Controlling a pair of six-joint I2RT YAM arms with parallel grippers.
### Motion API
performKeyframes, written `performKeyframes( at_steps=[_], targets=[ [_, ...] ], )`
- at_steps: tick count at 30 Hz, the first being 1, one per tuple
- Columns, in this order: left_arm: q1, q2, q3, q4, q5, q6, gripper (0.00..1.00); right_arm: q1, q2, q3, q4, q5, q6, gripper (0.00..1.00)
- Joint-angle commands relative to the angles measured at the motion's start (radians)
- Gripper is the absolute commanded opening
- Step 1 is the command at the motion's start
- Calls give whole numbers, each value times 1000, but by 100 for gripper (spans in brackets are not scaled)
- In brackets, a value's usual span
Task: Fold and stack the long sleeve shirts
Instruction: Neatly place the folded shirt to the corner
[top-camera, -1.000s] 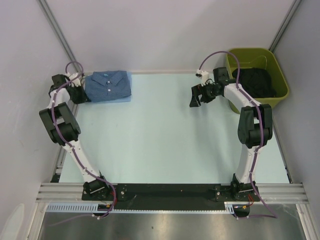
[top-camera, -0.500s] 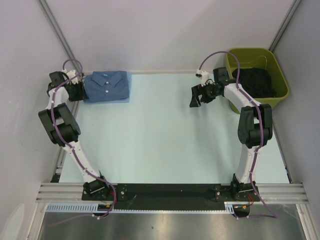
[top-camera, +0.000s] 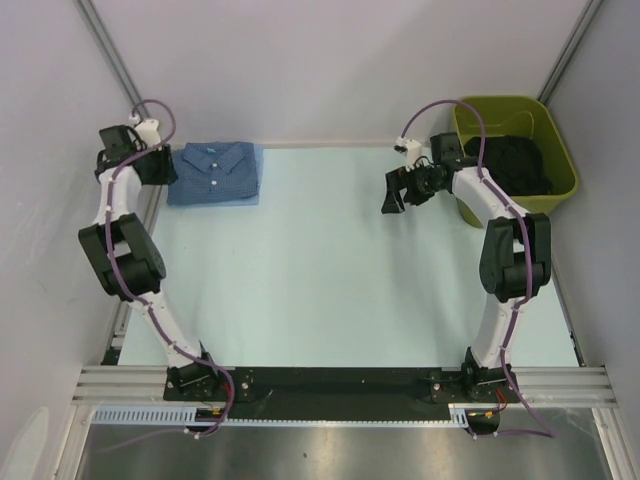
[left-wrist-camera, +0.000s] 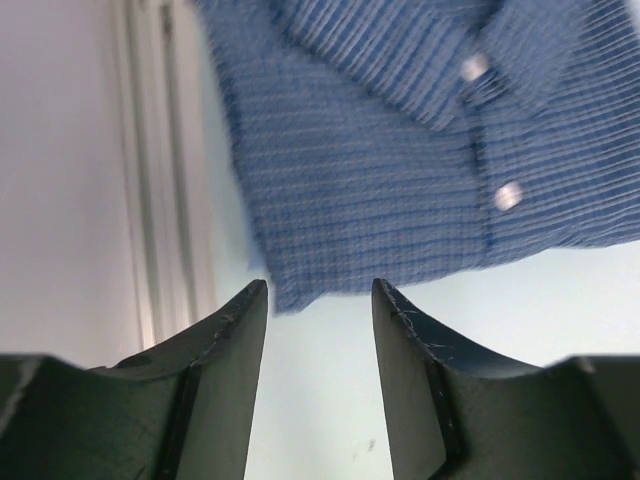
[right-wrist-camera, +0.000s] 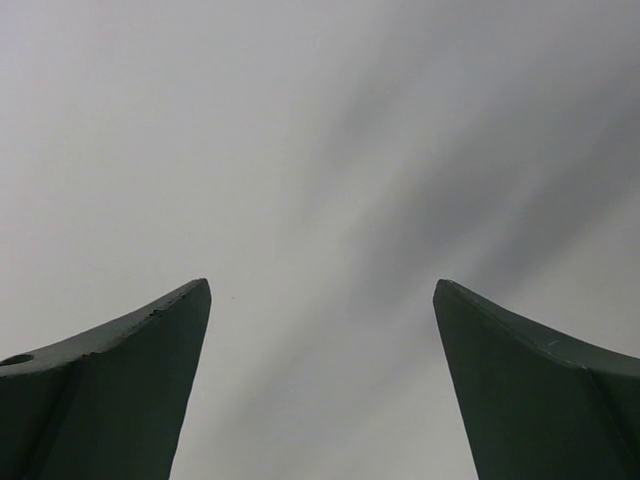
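Note:
A folded medium blue checked long sleeve shirt (top-camera: 216, 173) with white buttons lies at the table's far left corner, collar toward the back wall. A pale blue edge (top-camera: 257, 175) shows along its right side, under it. My left gripper (top-camera: 165, 168) hovers just left of the shirt, open, with nothing between its fingers. In the left wrist view the shirt's corner (left-wrist-camera: 400, 150) lies just beyond the fingertips (left-wrist-camera: 252, 300), apart from them. My right gripper (top-camera: 390, 198) hangs open above the table's far right part. It holds nothing, and its wrist view (right-wrist-camera: 320, 290) shows only blank grey surface.
A green bin (top-camera: 514, 150) with dark clothing inside stands at the far right corner, behind the right arm. An aluminium frame rail (top-camera: 150, 215) runs along the table's left edge beside the left arm. Grey walls close in the back and sides.
The left gripper has opened, let go of the shirt's left edge and drawn back up and to the left. The shirt stays folded in place. The right arm has barely moved.

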Motion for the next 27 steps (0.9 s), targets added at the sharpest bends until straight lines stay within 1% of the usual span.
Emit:
performKeyframes(
  at_steps=[1,6,10,13,15,16,18,19,20,21,22,24,25,27],
  targets=[
    [-84,33,65,27,50,48,50,-2,-50,-6,12,5,2,100],
    [-93,167,189,-19,-28,28,50,-1,-60,-2,1,15,-2,100],
    [-88,203,204,-21,-85,48,52,-10,-74,-12,-10,26,-11,100],
    [-87,238,247,-65,-119,54,53,-16,-80,-20,-13,28,-16,100],
    [-81,236,258,-79,-107,42,55,-18,-85,-25,-13,28,-16,100],
    [-70,230,256,-74,-67,16,59,-19,-87,-25,-14,28,-16,100],
    [-64,200,261,-67,-51,-1,64,-21,-93,-29,-11,28,-15,100],
    [-62,184,263,-59,-27,2,73,-22,-96,-31,-14,28,-15,100],
    [-64,167,261,-59,-15,3,86,-24,-100,-32,-14,32,-15,100],
    [-65,125,263,-60,2,5,95,-24,-106,-34,-14,34,-15,100],
    [-73,105,273,-76,16,11,99,-27,-119,-35,-14,34,-8,100],
    [-94,59,307,-123,25,22,99,-36,-134,-37,-17,32,2,100],
    [-126,45,337,-179,18,43,99,-39,-152,-39,-16,32,13,100],
    [-165,16,348,-227,-8,52,99,-50,-175,-45,-16,34,25,100]
  ],
)
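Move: The folded dark blue shirt lies in the far left corner, its middle about 11 cm to the right of the left hand, some 6 cm farther out and 11 cm below. Its near-left corner is almost under that hand, roughly 2 cm back; the light blue shirt underneath is centred about 12 cm right and 5 cm ahead. From the right hand the dark shirt is some 47 cm left, 13 cm ahead and 9 cm below. The left hand swings right and forward over the shirt's left part, dips about 8 cm, then rises, opening wide. ##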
